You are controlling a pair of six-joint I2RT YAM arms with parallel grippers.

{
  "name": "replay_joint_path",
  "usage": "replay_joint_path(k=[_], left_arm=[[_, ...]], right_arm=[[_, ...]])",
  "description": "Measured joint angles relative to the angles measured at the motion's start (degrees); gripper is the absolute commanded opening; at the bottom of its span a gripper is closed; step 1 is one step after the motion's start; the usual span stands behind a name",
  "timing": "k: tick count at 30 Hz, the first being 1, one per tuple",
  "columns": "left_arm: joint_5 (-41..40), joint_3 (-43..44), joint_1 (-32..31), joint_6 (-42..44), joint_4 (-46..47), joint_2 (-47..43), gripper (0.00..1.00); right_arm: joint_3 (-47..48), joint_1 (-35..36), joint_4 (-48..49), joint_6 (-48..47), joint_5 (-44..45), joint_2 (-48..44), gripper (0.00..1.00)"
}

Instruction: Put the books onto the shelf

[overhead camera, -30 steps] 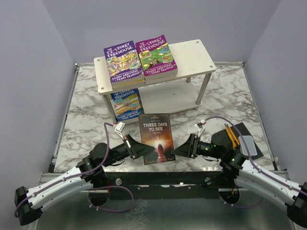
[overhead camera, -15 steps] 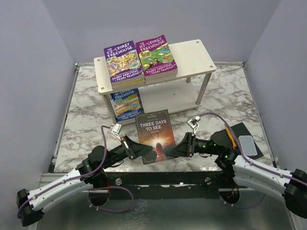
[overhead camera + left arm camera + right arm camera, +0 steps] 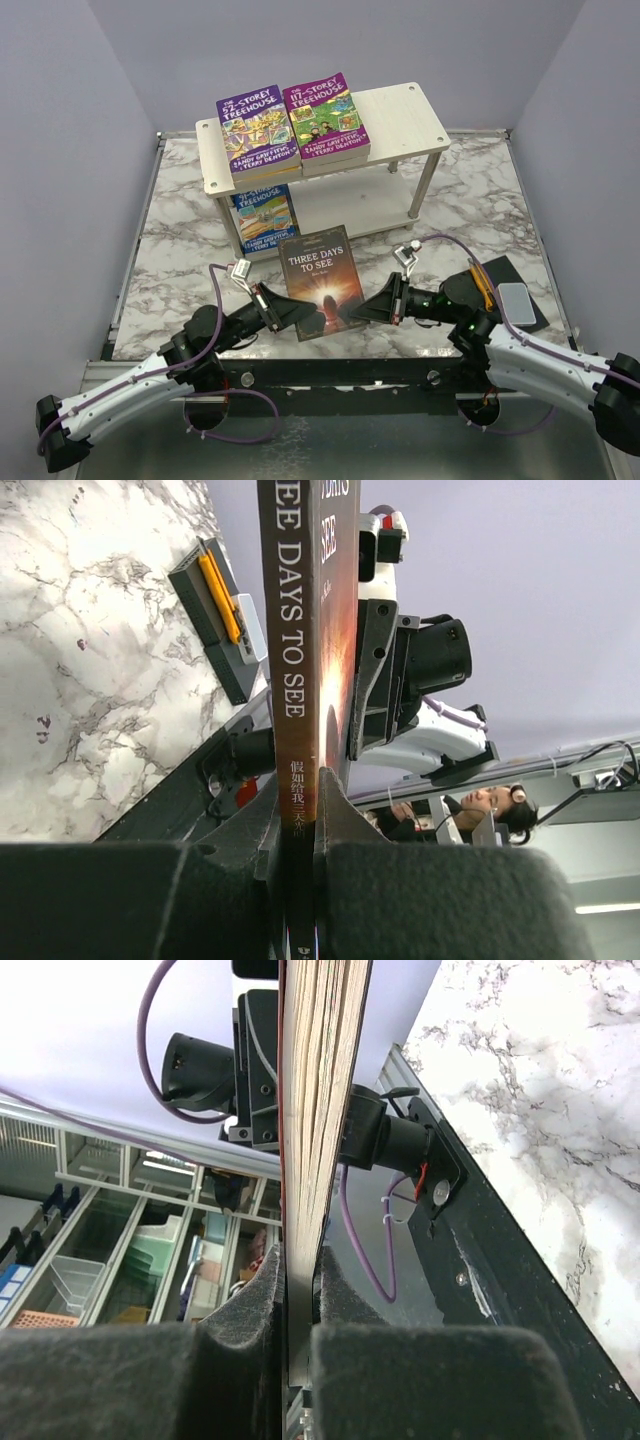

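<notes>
A dark brown book titled "Three Days to See" (image 3: 322, 281) is lifted off the marble table between both arms. My left gripper (image 3: 304, 313) is shut on its spine edge (image 3: 295, 680), and my right gripper (image 3: 362, 310) is shut on its page edge (image 3: 312, 1110). On the top board of the pale wood shelf (image 3: 410, 115) lie two purple Treehouse books (image 3: 258, 132) (image 3: 325, 117). A blue Treehouse book (image 3: 263, 216) lies on the lower tier.
A black block with an orange strip and a grey pad (image 3: 503, 296) lies on the table at the right, also in the left wrist view (image 3: 220, 610). The marble table (image 3: 180, 250) is walled by grey panels.
My right gripper moved in to the book's right edge and closed on it. The book stayed at about the same height and its top tilted slightly left.
</notes>
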Motion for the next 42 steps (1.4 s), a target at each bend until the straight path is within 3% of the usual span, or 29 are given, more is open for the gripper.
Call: replay_joint_path(k=[2,3,7,10,12,16,28,35,42], left_arm=[[-0.13,0.00,0.00,0.11,-0.44,-0.07,0.05],[-0.20,0.00,0.00,0.13,-0.63,-0.09,0.10],[-0.37,0.00,-0.02,0.68,-2.36,-0.09,0.46],[-1.64,0.68,0.00,2.08,-6.38,-0.09,0.64],[-2.62,2.01,0.02,3.17,-9.92,-0.09,0.82],[-5.18,6.71,0.02,5.60,-17.20,0.20,0.98],[-14.71,27.39,0.02,19.39,-39.17,5.31,0.99],[-17.73,37.77,0.02,28.74,-46.69,5.62,0.99],[-18.36,40.50,0.02,34.64,-48.74,4.50,0.99]], right_arm=[[0.00,0.00,-0.24,0.02,0.48,0.13,0.00],[0.02,0.00,-0.68,-0.07,0.79,0.00,0.01],[1.42,0.46,-6.51,-1.68,2.80,-1.90,0.01],[5.40,0.63,-15.52,-4.17,6.01,-4.57,0.01],[8.48,0.63,-21.16,-6.08,9.18,-6.05,0.01],[14.01,0.52,-32.35,-10.14,15.37,-6.73,0.01],[24.96,0.50,-47.43,-21.44,26.10,3.82,0.01],[29.99,-0.57,-46.80,-26.27,27.15,13.64,0.01],[30.14,-6.82,-41.79,-27.76,22.51,21.05,0.01]])
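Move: The right hand grips the right edge of Three Days to See, whose middle is about 6 cm ahead, 8 cm to its left and slightly above. The free place on the lower shelf is some 27 cm ahead, 5 cm left and 14 cm below. The blue treehouse book lies on that board 25 cm ahead and 22 cm left; the right front post is 27 cm ahead, 15 cm right. From the left hand, the free place is about 27 cm ahead and 7 cm right, 14 cm below. Forward about 14 cm goes the right hand, still pinching the book, rising slightly at first and then sinking, net 5 cm lower, towards the lower shelf as its fingers tip downward and it swings some 20 degrees clockwise. The left fingers open wide and let go of the book's spine edge; that hand dips briefly, then backs off left and up, its fingertips tilting down. ##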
